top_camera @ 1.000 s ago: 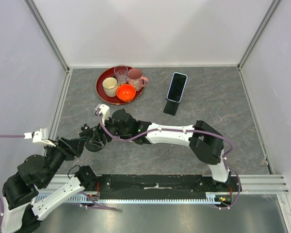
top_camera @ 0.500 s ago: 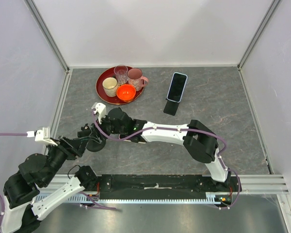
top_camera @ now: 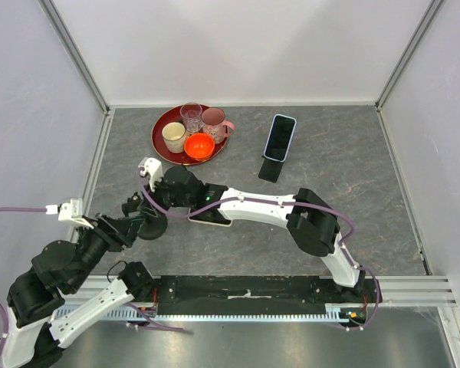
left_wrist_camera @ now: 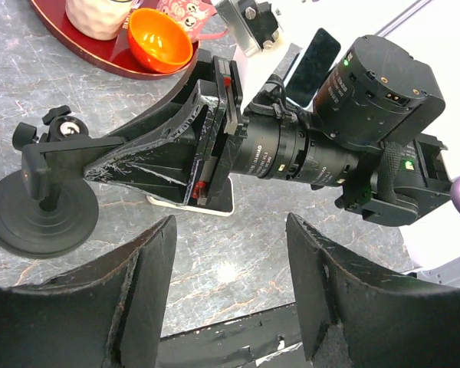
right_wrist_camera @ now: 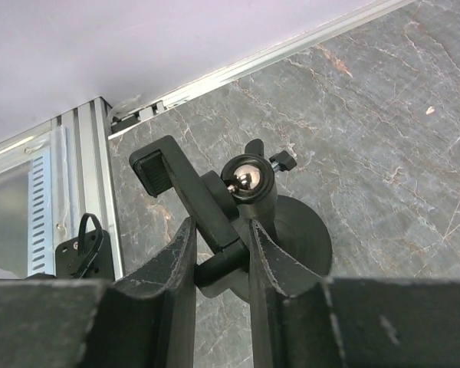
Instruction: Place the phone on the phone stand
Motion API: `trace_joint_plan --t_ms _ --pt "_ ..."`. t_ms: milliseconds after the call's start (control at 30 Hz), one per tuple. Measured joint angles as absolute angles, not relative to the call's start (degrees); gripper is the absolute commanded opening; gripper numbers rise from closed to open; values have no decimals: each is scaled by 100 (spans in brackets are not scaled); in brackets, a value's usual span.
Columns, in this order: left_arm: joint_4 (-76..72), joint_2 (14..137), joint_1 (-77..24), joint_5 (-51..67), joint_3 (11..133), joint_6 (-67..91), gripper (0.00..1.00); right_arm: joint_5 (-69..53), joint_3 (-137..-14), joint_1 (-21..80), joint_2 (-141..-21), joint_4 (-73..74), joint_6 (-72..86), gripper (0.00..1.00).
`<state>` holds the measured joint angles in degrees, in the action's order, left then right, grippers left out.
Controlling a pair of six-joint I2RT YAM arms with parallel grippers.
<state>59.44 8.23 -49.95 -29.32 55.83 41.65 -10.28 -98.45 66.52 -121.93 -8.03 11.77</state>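
The black phone stand (right_wrist_camera: 299, 230), a round base with a ball joint and a clamp arm (right_wrist_camera: 180, 184), stands at the table's near left (top_camera: 149, 225). My right gripper (right_wrist_camera: 218, 241) is shut on the stand's clamp arm just below the ball; in the top view it reaches left over the stand (top_camera: 155, 208). A white-rimmed phone (top_camera: 211, 218) lies flat under the right forearm, partly hidden (left_wrist_camera: 218, 207). A second, blue-rimmed phone (top_camera: 280, 138) rests at the back on a black piece (top_camera: 271, 170). My left gripper (left_wrist_camera: 230, 226) is open and holds nothing, hovering beside the stand's base (left_wrist_camera: 38, 218).
A red tray (top_camera: 159, 134) at the back left holds cups and an orange bowl (top_camera: 199, 146). The tray's rim (left_wrist_camera: 69, 42) lies just beyond the right gripper. White walls and metal rails enclose the table, and both arms crowd the near-left corner.
The right gripper has moved left onto the stand and closed on its clamp arm. The left arm has moved slightly right, its jaws still open.
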Motion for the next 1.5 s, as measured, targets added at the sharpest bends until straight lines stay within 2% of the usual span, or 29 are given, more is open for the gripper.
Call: trace_joint_plan --t_ms 133,233,600,767,967,1167,1233,1333,1367,1433,1500 --pt "5944 823 -4995 -2932 5583 4169 65 -738 -9780 6637 -12027 -607 1273 0" --pt "5944 814 -4995 -2934 5583 4169 65 -342 -9277 6539 -11478 -456 1514 0" --pt "5791 690 -4995 -2939 5391 4165 70 1243 -6683 4921 -7773 -204 1649 0" --pt "5411 1094 -4995 -2845 5070 4062 71 1577 -5461 4482 -6401 -19 1420 0" --pt "4777 2375 -4995 -2589 4794 3913 71 1111 -4501 4412 -6014 429 1347 0" --pt "4285 2679 -4995 -2228 4567 3872 70 908 -4174 4429 -5968 416 1385 1" --pt "4202 2679 -4995 -2161 4534 3874 70 902 -4117 4429 -5961 346 1398 11" --pt "4128 2657 -4995 -2067 4523 3872 70 906 -4049 4429 -5896 305 1472 47" --pt "4117 2641 -4995 -2060 4523 3872 70 902 -4016 4429 -5850 311 1503 68" --pt "4077 2591 -4995 -2045 4523 3872 70 904 -3977 4431 -5730 375 1614 82" --pt "4027 2541 -4995 -2045 4523 3868 70 941 -3983 4445 -5520 445 1623 93"
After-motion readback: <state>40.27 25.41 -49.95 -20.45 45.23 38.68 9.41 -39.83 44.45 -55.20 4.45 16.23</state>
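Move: The right hand already grips the head of the black round stand; the clear spot it goes to is about 36 cm to its right, 5 cm ahead and some 12 cm below. The white phone lies about 20 cm right and 4 cm ahead of this hand; the folding stand with its phone, 38 cm right and 20 cm ahead. From the empty left hand the white phone is roughly 14 cm ahead, 13 cm right, 22 cm below. Right hand swings the round stand up and about 36 cm right, lowers, releases; left nears the white phone. ##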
